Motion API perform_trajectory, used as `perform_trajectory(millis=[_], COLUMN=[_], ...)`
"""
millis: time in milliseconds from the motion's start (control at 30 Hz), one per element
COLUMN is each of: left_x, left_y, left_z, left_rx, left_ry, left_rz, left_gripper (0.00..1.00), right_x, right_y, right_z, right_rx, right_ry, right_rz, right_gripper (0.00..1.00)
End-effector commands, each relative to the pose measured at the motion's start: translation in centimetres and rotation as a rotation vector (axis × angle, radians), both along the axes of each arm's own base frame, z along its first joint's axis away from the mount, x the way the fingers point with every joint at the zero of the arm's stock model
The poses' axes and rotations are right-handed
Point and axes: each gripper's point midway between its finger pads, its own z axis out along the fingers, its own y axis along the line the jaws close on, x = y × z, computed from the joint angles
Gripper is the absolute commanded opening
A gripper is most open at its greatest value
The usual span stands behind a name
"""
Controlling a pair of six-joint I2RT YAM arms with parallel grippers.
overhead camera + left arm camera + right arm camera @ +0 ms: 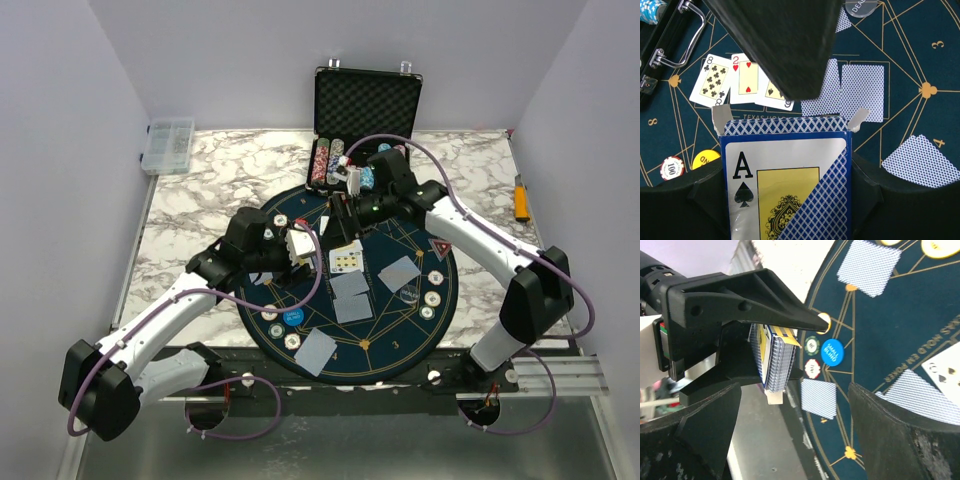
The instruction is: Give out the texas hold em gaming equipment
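My left gripper (787,176) is shut on a blue card box (785,195) with an ace of spades on its front. The box's top flaps stand open but the patterned lid covers the opening. My right gripper (345,213) hangs open just beyond the box, over the face-up cards (346,260), with nothing between its fingers (905,435). Three face-up cards lie side by side; the eight of clubs (712,80) and two of hearts (743,77) show fully. Face-down cards (862,92) lie on the mat, along with a blue small-blind disc (832,352), a yellow disc (705,159) and a clear dealer disc (862,7).
The round dark-blue mat (270,205) covers the table's middle. An open black case (367,100) with stacked chips (335,160) stands behind it. A clear compartment box (167,145) sits at the back left. An orange-handled tool (521,197) lies at the right edge. Cream chips (432,297) line the mat's right side.
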Motion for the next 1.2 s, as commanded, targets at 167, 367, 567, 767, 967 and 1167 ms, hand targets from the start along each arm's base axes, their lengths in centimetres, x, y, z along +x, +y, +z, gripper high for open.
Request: perform_trajectory(millis=[167, 367, 567, 767, 967, 1167], left_x=[-0.1, 0.0, -0.1, 0.1, -0.1, -0.3], left_y=[-0.3, -0.4, -0.4, 0.2, 1.3, 1.9], left_z=[2.3, 2.6, 2.8, 2.4, 2.6, 3.4], left_rx=[-0.041, -0.049, -0.055, -0.023, -0.032, -0.033], left_ry=[-0.055, -0.043, -0.042, -0.018, 0.010, 0.040], left_rz=[-0.019, -0.011, -0.015, 0.031, 0.088, 0.115], left_gripper=[0.00, 0.00, 0.00, 0.49, 0.98, 0.98], right_x=[-2.6, -3.4, -2.7, -0.3, 3.8, 5.8], right_y=[3.0, 4.0, 4.5, 2.7, -4.2, -12.3], right_z=[-0.2, -1.6, -2.0, -2.5, -4.0, -7.4], right_rx=[0.125, 0.110, 0.109, 0.081, 0.007, -0.215], right_ry=[0.172, 0.191, 0.188, 0.214, 0.197, 0.172], right_rz=[0.150, 0.191, 0.167, 0.079, -0.072, -0.181], right_gripper=[0.82, 0.73, 0.48, 0.01, 0.01, 0.01])
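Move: The left hand still grips the card box by its narrow sides, the box's middle about 1 cm ahead, 2 cm to the right and 1 cm below its hand point. From the open, empty right hand the card box lies roughly 4 cm back, 7 cm left and 4 cm lower. On the mat some 18 cm below the right hand, the face-up cards lie about 5 cm ahead and 2 cm right, and the face-down pair about 7 cm back and 4 cm right. The right hand reaches left and back, sinking slightly, about 5 cm in all, its wrist turning some 10 degrees counter-clockwise while the fingers narrow and then pinch the near end of the card box across its thickness. Once it has hold, the left hand, nearly still until then, spreads its fingers off the box's sides and rises about 2 cm, while the right hand draws the box away to the right and forward, some 14 cm and a little down over the face-up cards, turning back clockwise. ##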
